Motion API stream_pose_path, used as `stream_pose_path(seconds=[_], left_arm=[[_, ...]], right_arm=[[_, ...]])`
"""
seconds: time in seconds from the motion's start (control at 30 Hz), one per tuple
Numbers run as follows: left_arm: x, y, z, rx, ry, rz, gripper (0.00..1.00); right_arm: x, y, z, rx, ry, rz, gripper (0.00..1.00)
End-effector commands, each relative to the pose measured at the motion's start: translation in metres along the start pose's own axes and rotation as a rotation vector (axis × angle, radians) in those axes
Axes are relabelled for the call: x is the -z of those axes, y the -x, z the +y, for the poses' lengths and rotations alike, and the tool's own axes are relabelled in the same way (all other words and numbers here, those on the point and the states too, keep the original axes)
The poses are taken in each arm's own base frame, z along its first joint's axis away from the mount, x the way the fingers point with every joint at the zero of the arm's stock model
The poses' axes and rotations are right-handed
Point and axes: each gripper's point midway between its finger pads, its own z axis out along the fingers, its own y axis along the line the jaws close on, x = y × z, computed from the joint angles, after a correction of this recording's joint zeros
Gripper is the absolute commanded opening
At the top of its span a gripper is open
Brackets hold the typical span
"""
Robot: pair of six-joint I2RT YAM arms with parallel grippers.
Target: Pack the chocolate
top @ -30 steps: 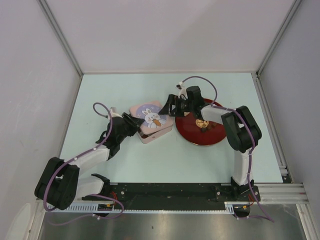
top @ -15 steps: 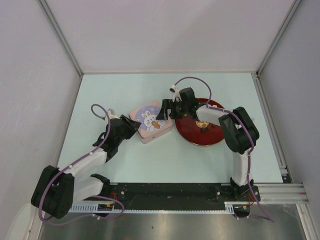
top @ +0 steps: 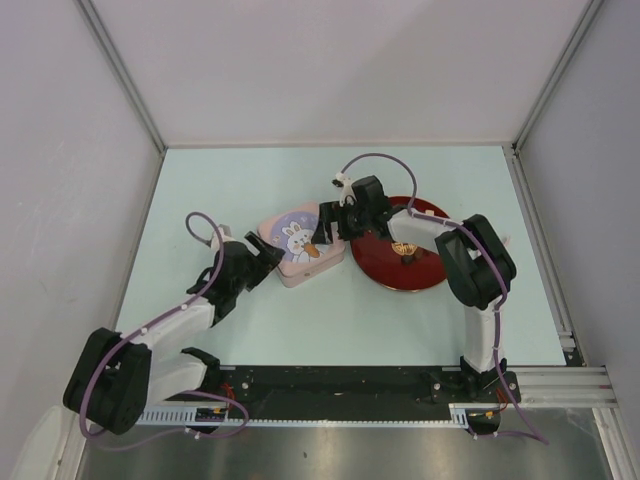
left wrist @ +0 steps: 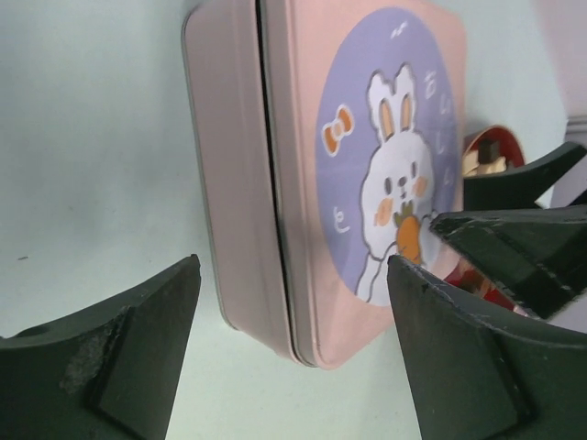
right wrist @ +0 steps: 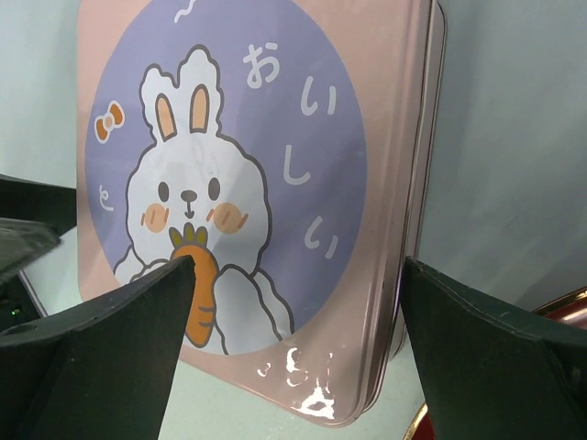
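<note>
The pink tin (top: 298, 243) with a rabbit lid lies closed left of the red plate (top: 415, 272). A small chocolate piece (top: 403, 247) sits on the plate; any chocolate inside the tin is hidden. My left gripper (top: 264, 260) is open at the tin's near-left corner, and in the left wrist view the tin (left wrist: 275, 183) sits just beyond the left gripper (left wrist: 292, 275), untouched. My right gripper (top: 335, 222) hovers open over the tin's right side. In the right wrist view the lid (right wrist: 275, 137) lies under the right gripper (right wrist: 298, 266).
The plate's rim (left wrist: 491, 147) shows behind the right fingers (left wrist: 523, 238) in the left wrist view. White walls enclose the pale green table (top: 220, 190) at the back and both sides. The arm bases stand along the near edge.
My left gripper has opened and let go of the tin's corner. My right gripper has moved only slightly over the tin's lid, staying open.
</note>
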Motion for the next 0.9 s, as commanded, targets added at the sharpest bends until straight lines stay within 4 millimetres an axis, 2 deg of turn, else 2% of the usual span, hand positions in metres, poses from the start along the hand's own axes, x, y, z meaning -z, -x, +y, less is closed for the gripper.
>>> stream_pose_path(seconds=[0.0,0.17,0.53,0.73,0.87], left_arm=[[-0.008,-0.006,-0.019,-0.033,-0.063,0.058,0.87],[-0.015,-0.014,-0.029,-0.042,-0.100,0.106,0.84],[-0.006,-0.021,-0.056,-0.034,-0.231,0.166,0.77],[-0.003,-0.025,-0.058,-0.017,-0.256,0.186,0.67],[-0.001,-0.030,-0.052,-0.011,-0.252,0.196,0.59]], right_arm=[[0.011,0.027,0.025,0.079,0.015,-0.046,0.96],[0.011,0.031,0.031,0.112,0.005,-0.043,0.96],[0.006,0.029,0.041,0.126,0.007,-0.018,0.96],[0.002,0.021,0.040,0.129,-0.010,0.006,0.96],[0.000,0.013,0.037,0.135,-0.038,0.031,0.96]])
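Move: The closed chocolate box is centred about 7 cm to the left hand's right and 2 cm ahead, some 4 cm below. The box's near corner lies around 4 cm right of that hand and 4 cm back. From the right hand, the box's middle is roughly 4 cm left, 4 cm back and 3 cm below; the red plate is about 18 cm to that hand's right and 4 cm back. The left hand comes to straddle the lid's left edge near the box's near corner, one finger meeting the lid top and the other at the side wall. It sinks about 2 cm first, then slides some 4 cm right, turning roughly 10 degrees clockwise as its fingers partly close. The right hand stays with its open fingers over the lid and against the far-right side, rising barely 1 cm and rolling its left side slightly down. ##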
